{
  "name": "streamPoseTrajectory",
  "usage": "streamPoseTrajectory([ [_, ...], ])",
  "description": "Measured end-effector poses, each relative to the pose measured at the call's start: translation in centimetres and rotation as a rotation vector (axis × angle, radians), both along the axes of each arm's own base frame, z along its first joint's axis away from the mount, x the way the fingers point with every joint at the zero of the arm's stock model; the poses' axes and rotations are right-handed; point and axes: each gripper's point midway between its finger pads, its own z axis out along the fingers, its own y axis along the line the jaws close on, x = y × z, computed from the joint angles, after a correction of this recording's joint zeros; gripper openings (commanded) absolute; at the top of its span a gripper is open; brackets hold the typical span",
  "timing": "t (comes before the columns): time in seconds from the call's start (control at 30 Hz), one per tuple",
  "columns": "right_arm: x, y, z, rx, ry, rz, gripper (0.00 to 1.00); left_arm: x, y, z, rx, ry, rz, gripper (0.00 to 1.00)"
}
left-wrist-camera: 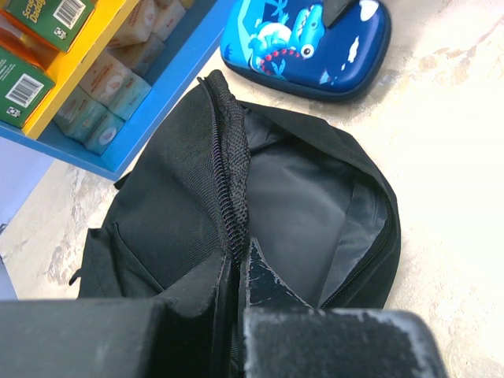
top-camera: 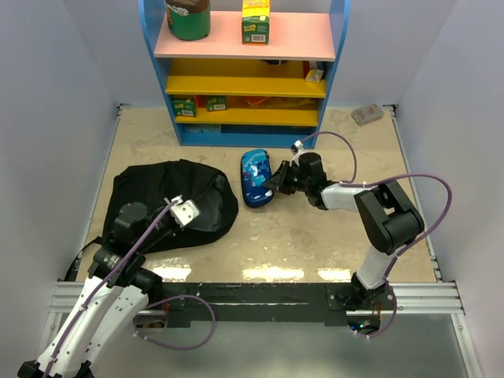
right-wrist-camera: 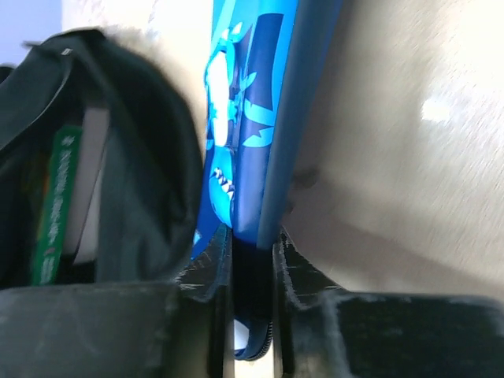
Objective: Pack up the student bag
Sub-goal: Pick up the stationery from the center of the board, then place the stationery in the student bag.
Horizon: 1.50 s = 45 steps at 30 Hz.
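Observation:
The black student bag [top-camera: 157, 197] lies on the table at the left with its mouth open. My left gripper [top-camera: 185, 211] is shut on the bag's zipper rim [left-wrist-camera: 228, 197] and holds it up; the grey lining [left-wrist-camera: 303, 213] shows inside. A blue pencil case [top-camera: 256, 178] with a dinosaur print lies just right of the bag. In the right wrist view my right gripper [right-wrist-camera: 252, 236] is shut on the pencil case's [right-wrist-camera: 248, 118] near edge, which stands between both fingers. A green-spined book [right-wrist-camera: 53, 213] sits inside the bag [right-wrist-camera: 146, 157].
A blue shelf unit [top-camera: 179, 118] with pink and yellow boards stands at the back and holds a jar, green boxes [left-wrist-camera: 24, 79] and packets. A small grey object [top-camera: 367, 114] lies at the back right. White walls close in both sides.

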Motion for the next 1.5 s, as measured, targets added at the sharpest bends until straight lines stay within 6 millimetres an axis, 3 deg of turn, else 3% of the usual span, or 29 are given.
streamPoseTrajectory([
  [0.1,-1.4,0.1,1.7,0.019,-0.004,0.017,0.06,0.0,0.0,0.0,0.000,0.000,0.000,0.00],
  [0.2,-3.3,0.9,4.8,0.042,-0.045,0.051,0.09,0.0,0.0,0.0,-0.001,0.000,0.000,0.00],
  [0.33,-7.4,3.5,9.6,0.110,-0.121,0.147,0.10,0.0,0.0,0.0,-0.002,-0.002,0.000,0.00],
  [0.4,-9.6,4.8,10.7,0.141,-0.124,0.194,0.11,0.1,0.0,0.1,-0.008,-0.001,0.003,0.00],
  [0.5,-12.0,6.1,10.0,0.147,-0.065,0.235,0.11,0.1,-0.1,0.1,-0.010,-0.002,0.003,0.00],
  [0.7,-14.1,7.1,4.9,0.091,0.130,0.240,0.10,0.1,-0.1,0.2,-0.015,-0.001,0.004,0.00],
  [0.8,-14.6,7.3,3.7,0.078,0.182,0.235,0.10,0.1,-0.1,0.2,-0.017,-0.001,0.004,0.00],
  [1.03,-14.7,8.0,4.1,0.087,0.221,0.219,0.12,0.0,-0.2,0.2,-0.018,-0.001,-0.001,0.00],
  [1.13,-13.5,9.9,4.6,0.066,0.244,0.218,0.14,0.0,-0.2,0.2,-0.020,0.000,-0.004,0.00],
  [1.27,-10.6,14.2,6.0,0.016,0.227,0.188,0.13,-0.1,-0.3,0.2,-0.021,0.001,-0.010,0.00],
  [1.37,-8.9,16.4,6.0,-0.062,0.204,0.123,0.23,-0.1,-0.4,0.2,-0.021,0.002,-0.012,0.00],
  [1.5,-9.4,18.2,5.6,-0.159,0.174,0.077,0.46,-0.1,-0.4,0.2,-0.021,0.003,-0.014,0.00],
])
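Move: The stationery case is already pinched by the right fingers at its near right edge. It is bound for the bag's open mouth, about 19 cm to this hand's left, some 7 cm nearer the base and at roughly its height. The shelf's lower front edge stands some 13 cm ahead and 6 cm left. From the left hand, still gripping the bag's zip edge, the mouth lies about 4 cm ahead, 8 cm to the right and 10 cm below. Keeping its pinch on the stationery case, the right hand rises about 11 cm while drawing back and left, then dips most of that height again, tipping its fingers down. From there it sweeps some 10 cm left and about 5 cm forward into the bag's mouth, the grip easing slightly at the end. The left hand keeps holding the zip edge in place. ##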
